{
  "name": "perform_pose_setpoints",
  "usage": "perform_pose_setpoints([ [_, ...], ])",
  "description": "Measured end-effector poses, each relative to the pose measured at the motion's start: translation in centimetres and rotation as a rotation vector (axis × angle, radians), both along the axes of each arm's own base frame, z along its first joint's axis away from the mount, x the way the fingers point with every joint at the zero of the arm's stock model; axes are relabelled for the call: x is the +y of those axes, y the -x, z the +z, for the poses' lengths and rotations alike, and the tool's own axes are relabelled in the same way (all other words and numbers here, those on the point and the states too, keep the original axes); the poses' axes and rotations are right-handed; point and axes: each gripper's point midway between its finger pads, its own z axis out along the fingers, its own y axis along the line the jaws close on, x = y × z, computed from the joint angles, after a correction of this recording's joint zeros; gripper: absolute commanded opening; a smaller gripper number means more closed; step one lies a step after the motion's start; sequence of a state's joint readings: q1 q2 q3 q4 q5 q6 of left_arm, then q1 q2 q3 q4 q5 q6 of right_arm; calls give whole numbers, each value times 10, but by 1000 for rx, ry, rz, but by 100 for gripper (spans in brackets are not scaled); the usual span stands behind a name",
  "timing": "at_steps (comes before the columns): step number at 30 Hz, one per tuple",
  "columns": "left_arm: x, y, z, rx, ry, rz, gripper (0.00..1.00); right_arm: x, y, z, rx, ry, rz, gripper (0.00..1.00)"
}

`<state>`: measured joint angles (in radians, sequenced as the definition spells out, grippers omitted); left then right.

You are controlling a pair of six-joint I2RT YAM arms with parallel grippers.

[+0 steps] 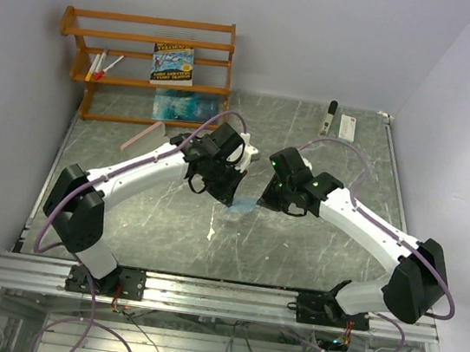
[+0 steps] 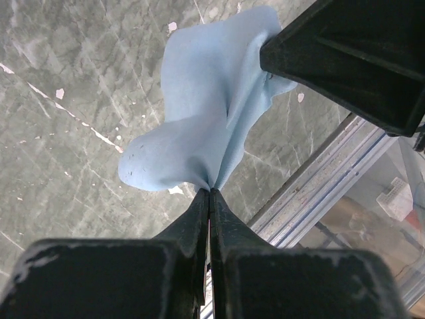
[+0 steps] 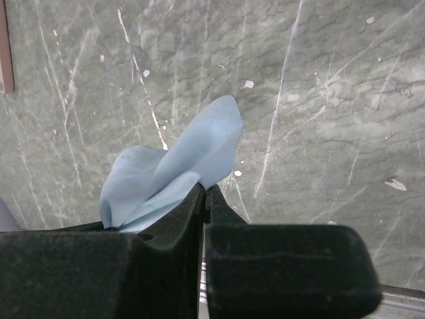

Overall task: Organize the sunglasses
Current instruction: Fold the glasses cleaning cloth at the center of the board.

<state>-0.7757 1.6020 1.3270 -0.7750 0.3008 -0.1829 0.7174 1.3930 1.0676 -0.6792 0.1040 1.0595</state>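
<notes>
A light blue cloth (image 2: pixel 199 113) hangs stretched between both grippers above the grey marble table (image 1: pixel 312 248). My left gripper (image 2: pixel 211 191) is shut on one corner of it. My right gripper (image 3: pixel 204 189) is shut on another edge of the cloth (image 3: pixel 179 166), and one of its black fingers (image 2: pixel 345 60) shows at the upper right of the left wrist view. From above, the two grippers (image 1: pixel 228 194) (image 1: pixel 267 200) meet at the table's middle, with only a sliver of the cloth (image 1: pixel 244 205) showing between them. No sunglasses are in view.
A wooden shelf (image 1: pixel 143 84) stands at the back left with a book (image 1: pixel 173 64), markers (image 1: pixel 103 66) and a blue packet (image 1: pixel 178 104). A pink strip (image 1: pixel 139 138) lies near it. A white box (image 1: pixel 348 127) and a small dark-tipped item (image 1: pixel 330 117) lie at the back right.
</notes>
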Motion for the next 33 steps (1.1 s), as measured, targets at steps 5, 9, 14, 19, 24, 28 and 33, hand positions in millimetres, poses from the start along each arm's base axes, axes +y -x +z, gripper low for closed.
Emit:
perform_pose_setpoints([
  [5,2,1,0,-5,2,2,7,1,1,-1,6,-1,-1,0],
  [9,4,-11,-6,12,-21,19,7,4,-4,-10,22,24,2,0],
  [14,-7,-64,-17,37,-56,59,7,6,-33,-26,40,63,-9,0],
  [19,-2,-106,-47,124,-90,115,7,8,-67,-45,59,79,-7,0],
  [24,13,-129,-80,253,-102,162,7,5,-89,-65,82,65,-4,0],
  [28,12,-152,-96,310,-75,179,7,6,-114,-77,80,41,11,0],
  [33,4,-177,-94,307,-23,185,7,-2,-135,-87,78,17,18,0],
])
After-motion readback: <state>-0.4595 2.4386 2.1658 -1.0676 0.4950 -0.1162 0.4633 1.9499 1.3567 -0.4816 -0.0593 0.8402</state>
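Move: I hold the cloth pinched between both hands, clear of the board. From my left hand, the bare mid-board spot it goes to lies about 15 cm ahead, 4 cm right and 13 below, with the pink glasses case some 26 cm ahead and 30 left. From my right hand, that spot is roughly 13 cm ahead, 5 left and 12 below; the dark sunglasses sit about 13 cm ahead and 15 right. Keeping both grippers shut on the cloth, I carry it forward and down towards the middle of the board, hands side by side: my left about 17 cm forward, my right about 13, each sinking roughly 9 cm. Meanwhile my left wrist turns some 20 degrees, its fingertips swinging back towards me and slightly counter-clockwise. ##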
